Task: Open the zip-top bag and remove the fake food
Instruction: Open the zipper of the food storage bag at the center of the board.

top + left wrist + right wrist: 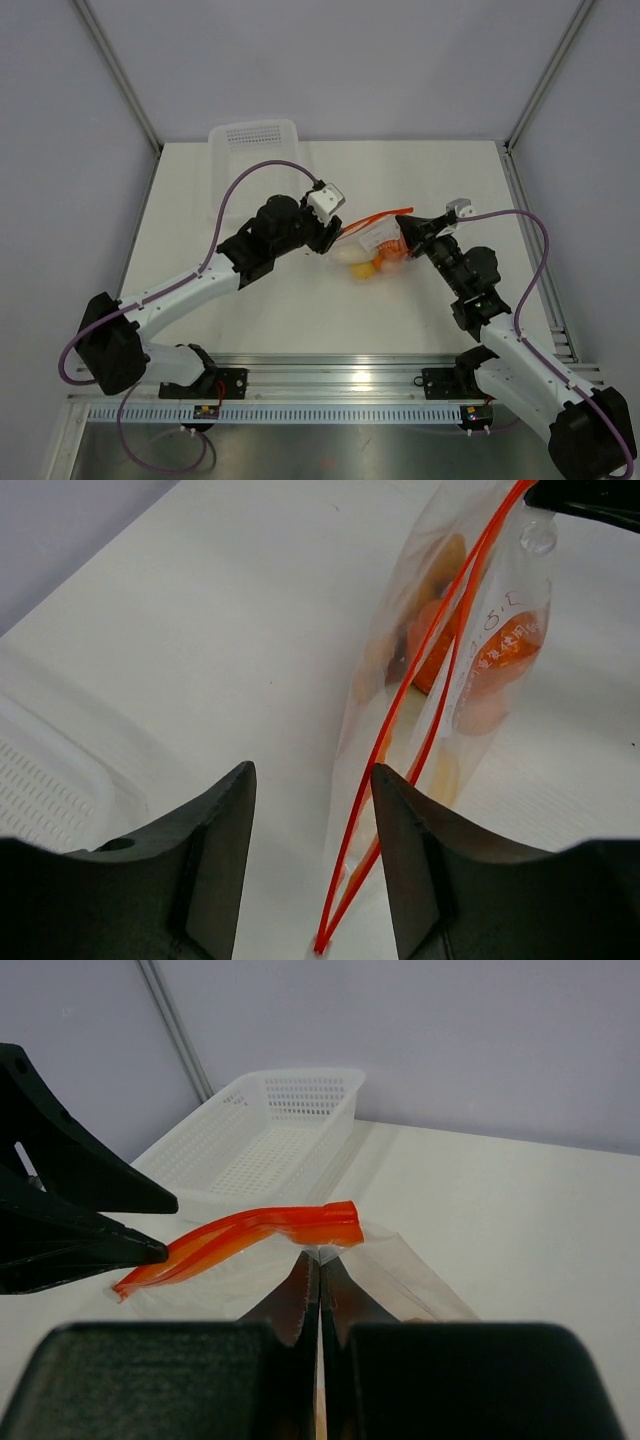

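The clear zip-top bag [372,238] is held up over the middle of the table, its red-orange zipper strip [250,1230] on top. My right gripper [320,1256] is shut on the clear plastic just under the strip's right end. My left gripper [312,775] is open at the bag's other end. The strip's near end [350,865] lies between its fingers [410,850], not touching them. In the left wrist view the two red tracks stand apart and meet at that near end. Inside the bag lies the fake food: orange pieces [498,652], a white piece [350,255] and a yellow one [365,268].
A white perforated basket [255,135] stands at the table's far edge, left of centre, and also shows in the right wrist view as the basket [270,1130] behind the bag. Grey walls with metal posts [120,70] close the table's sides.
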Robot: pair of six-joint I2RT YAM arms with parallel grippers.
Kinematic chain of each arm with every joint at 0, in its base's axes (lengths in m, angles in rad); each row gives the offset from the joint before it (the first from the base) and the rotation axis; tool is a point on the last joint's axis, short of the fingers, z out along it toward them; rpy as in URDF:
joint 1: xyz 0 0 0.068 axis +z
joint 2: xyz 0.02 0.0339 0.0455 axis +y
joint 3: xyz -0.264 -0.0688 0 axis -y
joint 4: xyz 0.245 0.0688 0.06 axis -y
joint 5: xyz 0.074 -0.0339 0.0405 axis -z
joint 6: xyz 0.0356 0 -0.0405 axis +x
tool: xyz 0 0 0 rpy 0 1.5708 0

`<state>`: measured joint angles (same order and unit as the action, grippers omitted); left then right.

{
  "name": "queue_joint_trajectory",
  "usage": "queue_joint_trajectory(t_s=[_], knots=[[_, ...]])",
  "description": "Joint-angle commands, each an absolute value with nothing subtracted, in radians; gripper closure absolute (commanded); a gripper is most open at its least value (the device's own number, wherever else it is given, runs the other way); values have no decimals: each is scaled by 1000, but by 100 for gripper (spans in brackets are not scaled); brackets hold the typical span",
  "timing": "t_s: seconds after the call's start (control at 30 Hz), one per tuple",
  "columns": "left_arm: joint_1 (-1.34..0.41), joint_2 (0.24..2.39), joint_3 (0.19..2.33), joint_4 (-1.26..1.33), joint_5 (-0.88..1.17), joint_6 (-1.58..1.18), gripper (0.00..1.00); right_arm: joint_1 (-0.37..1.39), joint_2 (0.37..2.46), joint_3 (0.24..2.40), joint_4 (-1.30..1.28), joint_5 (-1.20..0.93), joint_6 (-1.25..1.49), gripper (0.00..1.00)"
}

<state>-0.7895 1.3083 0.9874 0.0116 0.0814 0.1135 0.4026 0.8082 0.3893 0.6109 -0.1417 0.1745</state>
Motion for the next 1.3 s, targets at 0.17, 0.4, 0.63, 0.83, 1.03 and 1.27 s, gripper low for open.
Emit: queue_joint_trajectory(t_s=[0.17, 0.4, 0.63, 0.83, 1.03, 1.27], knots=[[-798, 1367, 1063, -25, 115, 138, 63, 397, 813, 414, 683, -186, 190, 99], [-802, 1396, 1083, -40, 225, 133, 80, 397, 865, 446, 663, -192, 204, 99], [-802, 1364, 1071, -72, 117, 85, 100, 397, 914, 515, 539, -112, 270, 57], [-790, 1299, 1040, -64, 5, 6, 100, 397, 894, 581, 389, -65, 450, 52], [-724, 1232, 990, -66, -116, -112, 100, 492, 930, 707, 213, -16, 543, 42], [-673, 1115, 911, -20, -108, -146, 100, 646, 1027, 790, 192, 35, 547, 27]])
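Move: The stretch of the zip's far rim that the open left hand is after lies about 3 cm below it, 2 cm to its right and 1 cm back; the yellow food in the bag is roughly 6 cm right, 7 cm back and 10 cm below, and the white basket some 19 cm left and 16 cm ahead. The right hand already grips the zip's right end; from it that rim is about 11 cm left, 4 cm back and 2 cm lower, the orange food 6 cm back, 2 cm left and 10 cm below. The left hand sinks about 3 cm and shuts its fingers on the far rim of the bag's mouth, and as they close the right hand begins to open and edges forward a little, letting go of the zip's right end. Keeping its pinch, the left hand then rises again and draws the rim some 9 cm to the left, swinging counter-clockwise, while the right hand follows the bag left by about 6 cm, lifting slightly and tipping down some 20 degrees, its fingers still widening around the zip's freed end. ##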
